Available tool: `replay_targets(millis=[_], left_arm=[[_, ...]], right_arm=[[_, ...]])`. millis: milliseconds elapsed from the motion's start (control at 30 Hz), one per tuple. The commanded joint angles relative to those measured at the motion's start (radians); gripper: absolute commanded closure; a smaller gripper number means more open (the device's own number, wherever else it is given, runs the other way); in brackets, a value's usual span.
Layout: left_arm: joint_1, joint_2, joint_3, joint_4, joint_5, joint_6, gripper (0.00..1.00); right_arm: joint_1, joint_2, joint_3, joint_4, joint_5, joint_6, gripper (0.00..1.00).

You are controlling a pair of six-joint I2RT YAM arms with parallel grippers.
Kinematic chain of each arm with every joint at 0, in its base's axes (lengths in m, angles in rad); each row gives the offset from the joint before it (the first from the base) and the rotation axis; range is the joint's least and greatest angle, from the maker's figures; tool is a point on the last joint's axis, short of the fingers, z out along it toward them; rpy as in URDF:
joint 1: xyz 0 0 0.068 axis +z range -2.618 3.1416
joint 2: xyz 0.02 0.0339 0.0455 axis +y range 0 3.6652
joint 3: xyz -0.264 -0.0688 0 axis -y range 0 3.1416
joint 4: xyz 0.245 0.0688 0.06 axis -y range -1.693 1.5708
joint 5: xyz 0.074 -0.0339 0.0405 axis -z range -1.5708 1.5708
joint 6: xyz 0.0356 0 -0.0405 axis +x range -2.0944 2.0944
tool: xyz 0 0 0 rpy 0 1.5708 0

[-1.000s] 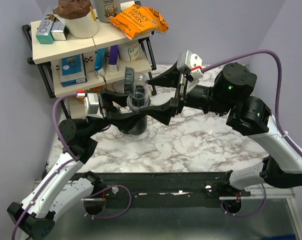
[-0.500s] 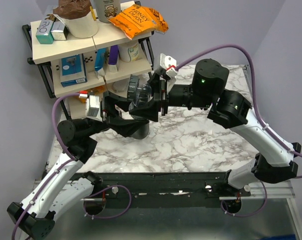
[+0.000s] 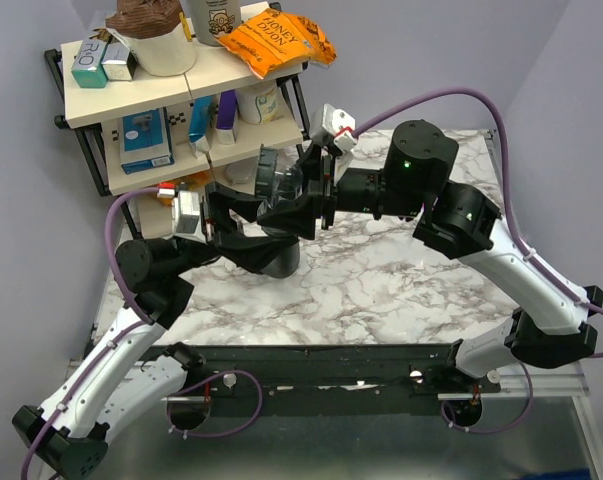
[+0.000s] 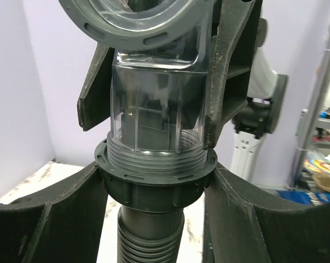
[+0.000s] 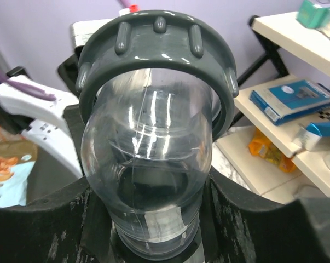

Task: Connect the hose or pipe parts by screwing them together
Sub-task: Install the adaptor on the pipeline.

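A clear elbow pipe fitting (image 3: 278, 183) with a grey ribbed collar (image 5: 154, 38) stands upright above the table's back left. Its threaded lower end sits in a black ring nut (image 4: 156, 183) on top of a black ribbed hose (image 4: 151, 241). My left gripper (image 4: 156, 192) is shut on the ring nut from both sides, and the hose (image 3: 277, 259) hangs down below it. My right gripper (image 5: 148, 219) is shut on the fitting's clear body (image 5: 148, 153). In the left wrist view its dark fingers (image 4: 230, 71) flank the clear tube (image 4: 154, 109).
A three-tier wooden shelf (image 3: 181, 85) with boxes, bottles and an orange snack bag stands close behind the grippers at the back left. The marble tabletop (image 3: 401, 275) spreads below. Purple cables loop over both arms.
My right arm has shifted slightly down and sideways at the fitting, and its jaws have closed round the clear body. The left gripper has stayed put with the nut.
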Motion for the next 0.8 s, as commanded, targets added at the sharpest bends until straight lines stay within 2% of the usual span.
replay_targets(millis=[0, 133, 167, 333, 467, 600, 767], left_arm=[[0.007, -0.002, 0.042, -0.036, -0.258, 0.176, 1.00], [0.009, -0.002, 0.039, -0.063, -0.341, 0.247, 1.00], [0.009, -0.002, 0.038, -0.064, -0.353, 0.271, 1.00], [0.006, 0.000, 0.036, -0.069, -0.420, 0.336, 1.00], [0.004, 0.000, 0.033, -0.067, -0.448, 0.382, 1.00], [0.001, -0.003, 0.030, -0.075, -0.448, 0.399, 1.00], [-0.002, -0.003, 0.034, -0.099, -0.476, 0.429, 1.00]], right_arm=[[-0.007, 0.014, 0.014, 0.010, 0.199, 0.107, 0.99], [0.032, 0.057, 0.081, -0.039, 0.367, 0.120, 0.99], [0.046, 0.087, 0.103, -0.054, 0.472, 0.115, 0.99], [0.118, 0.181, 0.239, -0.162, 0.719, 0.120, 0.99], [0.149, 0.270, 0.368, -0.241, 0.972, 0.157, 0.99], [0.189, 0.328, 0.408, -0.254, 1.175, 0.192, 0.99], [0.209, 0.362, 0.416, -0.225, 1.315, 0.226, 0.99]])
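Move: My right hand holds the clear adaptor at its place on the pipeline; the black collar there is about 5 cm below this hand and 1 cm left. My left hand already grips that collar, with the adaptor's middle about 6 cm above and 1 cm to its right. From my left hand the shelf unit's middle stands roughly 26 cm ahead, 15 cm left and 12 cm lower; the orange bag is some 35 cm ahead and level side to side, at about hand height. I twist the adaptor against the pipeline: my right hand keeps its grip and swings about 45 degrees clockwise, tipping slightly down, while my left holds the collar and turns some 25 degrees counter-clockwise. Meanwhile I carry both hands forward towards the shelf unit, 7 to 9 cm and drifting a little left; both rise about a centimetre, then sink back. ##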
